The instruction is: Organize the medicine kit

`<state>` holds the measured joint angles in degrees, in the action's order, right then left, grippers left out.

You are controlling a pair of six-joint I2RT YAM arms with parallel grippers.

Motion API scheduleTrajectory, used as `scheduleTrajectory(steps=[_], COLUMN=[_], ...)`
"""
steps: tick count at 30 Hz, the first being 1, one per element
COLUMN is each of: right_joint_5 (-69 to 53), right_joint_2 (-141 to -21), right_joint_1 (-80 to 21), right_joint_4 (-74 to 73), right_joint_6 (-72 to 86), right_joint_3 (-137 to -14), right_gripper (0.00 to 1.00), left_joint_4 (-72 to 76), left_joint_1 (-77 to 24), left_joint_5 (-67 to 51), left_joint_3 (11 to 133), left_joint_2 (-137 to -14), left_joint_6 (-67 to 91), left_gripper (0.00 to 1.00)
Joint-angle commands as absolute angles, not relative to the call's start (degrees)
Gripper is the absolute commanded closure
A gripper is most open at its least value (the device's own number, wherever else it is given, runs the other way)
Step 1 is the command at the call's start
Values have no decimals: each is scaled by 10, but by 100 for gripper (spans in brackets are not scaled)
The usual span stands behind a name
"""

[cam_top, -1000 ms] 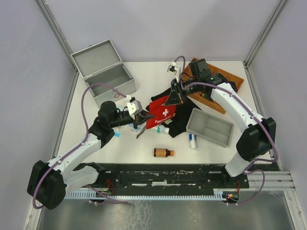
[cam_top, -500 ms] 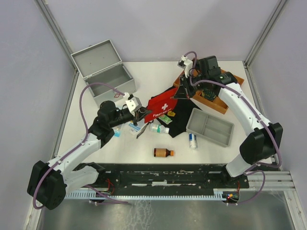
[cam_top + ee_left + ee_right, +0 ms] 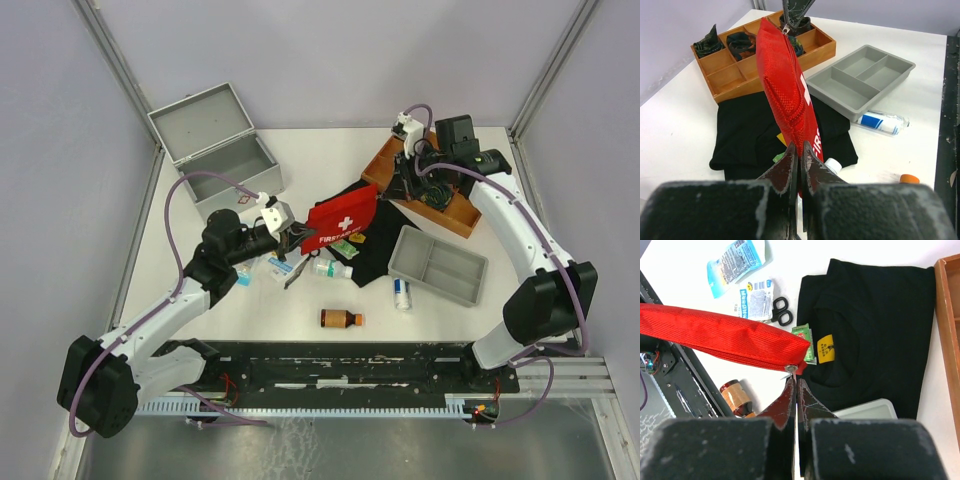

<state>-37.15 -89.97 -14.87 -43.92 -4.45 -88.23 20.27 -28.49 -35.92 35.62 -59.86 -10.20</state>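
Observation:
The medicine kit [image 3: 238,172], a silver-grey metal case with its lid up, stands at the back left, apart from both arms. Between the grippers a red first-aid pouch [image 3: 340,220] hangs stretched on edge above a black cloth [image 3: 372,252]. My left gripper [image 3: 297,237] is shut on the pouch's near end [image 3: 800,147]. My right gripper [image 3: 795,380] is shut on the small metal zipper pull [image 3: 792,369] at the far end of the pouch [image 3: 720,335], close to the wooden tray [image 3: 445,205].
A grey divided plastic tray [image 3: 437,265] lies right of the cloth, with a white tube [image 3: 401,293] at its near side. A brown bottle [image 3: 341,318], a clear bottle [image 3: 330,268], scissors [image 3: 780,310] and blue packets [image 3: 737,260] lie under and around the pouch.
The right gripper has moved right and back toward the wooden tray with the zipper pull, staying shut on it. The pouch has turned on edge and stretched. The left gripper stayed put.

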Motion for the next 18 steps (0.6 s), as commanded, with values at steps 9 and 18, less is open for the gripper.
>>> scheduleTrajectory(steps=[9, 18], right_joint_5=[-426, -473], right_joint_2=[-876, -796], right_joint_1=[-117, -113], right_joint_4=[-496, -492], right_joint_6=[-186, -199], right_joint_3=[-891, -805], right_gripper=[58, 12], left_joint_4=[224, 207], left_joint_1=[-274, -266], left_joint_5=[-460, -473], left_joint_3=[373, 398], left_joint_2=[-588, -582], left_joint_6=[-100, -84], left_gripper=[97, 97])
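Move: The first aid pouch reaches from the left fingers to the right, which pinch its zip pull; its middle lies about 10 cm left of the right hand, 5 back and 3 lower. The black shirt is 3 cm left and 5 back; the wooden organizer some 19 right, 10 ahead; the grey tray 19 right, 16 back, all roughly 16 cm below. From the left hand the pouch's middle is about 8 cm right, 4 ahead. Let go of the zip pull: ease the right gripper about a centimetre farther right, open its fingers wide, and draw it back some 3.5 cm and slightly more to the right, towards the grey tray, with a slight counter-clockwise turn. Keep the left fingers shut on the pouch's near end, bringing them back about 2.5 cm while turning some 10 degrees clockwise. ##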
